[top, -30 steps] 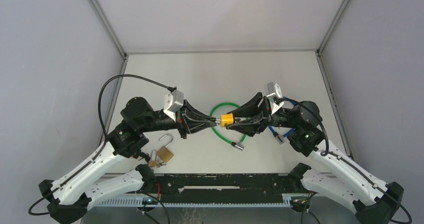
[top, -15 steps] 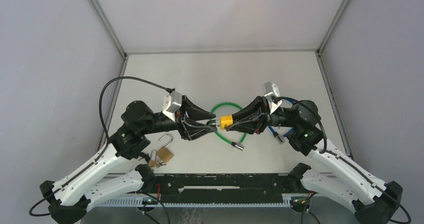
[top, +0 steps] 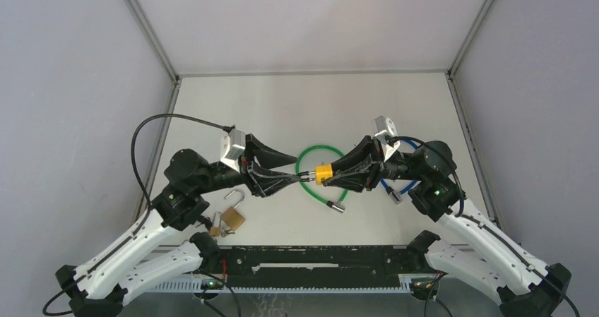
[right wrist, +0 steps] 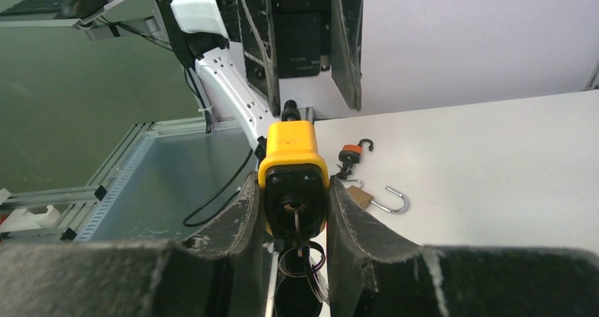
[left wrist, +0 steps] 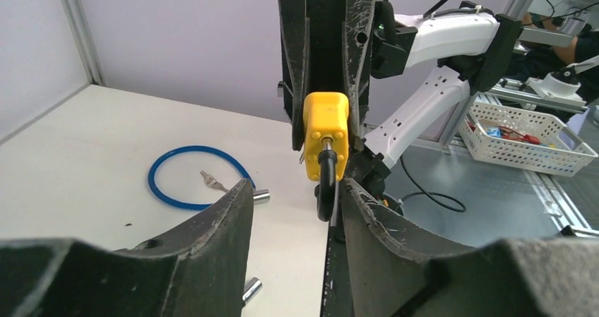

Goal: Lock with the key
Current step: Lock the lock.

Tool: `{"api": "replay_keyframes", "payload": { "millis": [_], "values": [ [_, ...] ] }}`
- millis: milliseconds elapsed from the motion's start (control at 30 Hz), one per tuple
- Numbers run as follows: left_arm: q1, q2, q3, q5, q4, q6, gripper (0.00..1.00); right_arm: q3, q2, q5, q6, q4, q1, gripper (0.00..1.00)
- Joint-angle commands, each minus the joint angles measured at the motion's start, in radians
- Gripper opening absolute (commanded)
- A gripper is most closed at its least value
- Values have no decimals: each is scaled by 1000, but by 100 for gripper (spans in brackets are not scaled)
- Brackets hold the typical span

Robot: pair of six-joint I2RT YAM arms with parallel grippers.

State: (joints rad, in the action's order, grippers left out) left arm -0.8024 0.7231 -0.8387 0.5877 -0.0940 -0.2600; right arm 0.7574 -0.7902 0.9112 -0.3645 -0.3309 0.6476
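Observation:
My right gripper (top: 326, 172) is shut on the body of a yellow padlock (top: 322, 171), held above the table. In the right wrist view the padlock (right wrist: 293, 158) sits squeezed between both fingers. A key (right wrist: 295, 222) is in its keyhole, with a key ring (right wrist: 302, 260) hanging below. My left gripper (top: 297, 167) faces it, open. In the left wrist view the padlock's black shackle (left wrist: 326, 190) reaches between the left gripper's (left wrist: 297, 193) spread fingers, close beside the right finger (left wrist: 367, 211). Whether they touch I cannot tell.
A green cable loop (top: 305, 154) lies under the grippers, and a blue one (top: 404, 188) under the right arm, with a loose key (left wrist: 210, 183) inside it. A brass padlock (top: 233, 219) with open shackle and a small orange lock (right wrist: 351, 152) lie near the front left.
My left gripper has opened off the padlock's shackle end and its arm has drawn back a little to the left. The yellow padlock stays in the right gripper.

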Motion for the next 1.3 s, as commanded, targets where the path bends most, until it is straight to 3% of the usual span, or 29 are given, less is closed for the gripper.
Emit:
{"api": "replay_keyframes", "payload": {
  "millis": [0, 200, 333, 367, 400, 500, 567, 700, 867, 1067, 1267],
  "values": [
    [-20, 31, 30, 20, -83, -53, 52, 72, 19, -21, 6, -38, -5, 0],
    [-46, 55, 31, 7, -85, -50, 49, 72, 17, -19, 6, -48, -5, 0],
    [-46, 59, 24, -2, -94, -58, 24, 72, 14, -11, 6, -48, -5, 0],
    [-47, 57, 25, 4, -98, -59, 21, 72, 15, -11, 10, -40, -5, 0],
    [-46, 55, 26, 14, -103, -57, 22, 72, 17, -11, 17, -29, -5, 0],
    [-46, 45, 24, 37, -95, -36, 37, 72, 23, -14, 31, -4, -6, 0],
    [-47, 40, 16, 36, -72, -17, 38, 74, 26, -12, 34, 3, -7, 0],
    [-43, 36, 7, 35, -38, -2, 17, 83, 29, -12, 41, 24, -8, 0],
    [-42, 42, -2, 40, -21, 8, 0, 92, 36, -14, 47, 32, -8, 0],
    [-72, 63, -5, -39, -83, 34, 0, 95, -6, 7, -25, -50, 5, 0],
    [-117, 97, -5, -18, -140, 7, 0, 95, -46, -4, -16, -98, 60, 0]
  ]
}}
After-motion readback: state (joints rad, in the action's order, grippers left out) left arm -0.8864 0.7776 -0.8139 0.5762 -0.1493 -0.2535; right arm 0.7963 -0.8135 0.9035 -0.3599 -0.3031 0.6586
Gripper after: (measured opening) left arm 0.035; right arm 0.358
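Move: My right hand grips the yellow lock body, centred about 1 cm to its left. The shackle, sticking out towards my half-open left hand, is 5 cm left of my right hand. From my left hand the shackle is some 2 cm to the right, 1 cm back and 1 cm below; the body lies 4 cm farther right, and the key in its far end about 7 cm to the right of the shackle. I bring my left hand right and down about 2 cm each, easing back 1 cm, and close its half-open fingers almost shut on the black-sleeved shackle. My right hand keeps its grip on the lock body. At the last I press the two together, left hand nudging right and right hand rising about 1 cm and edging left. ##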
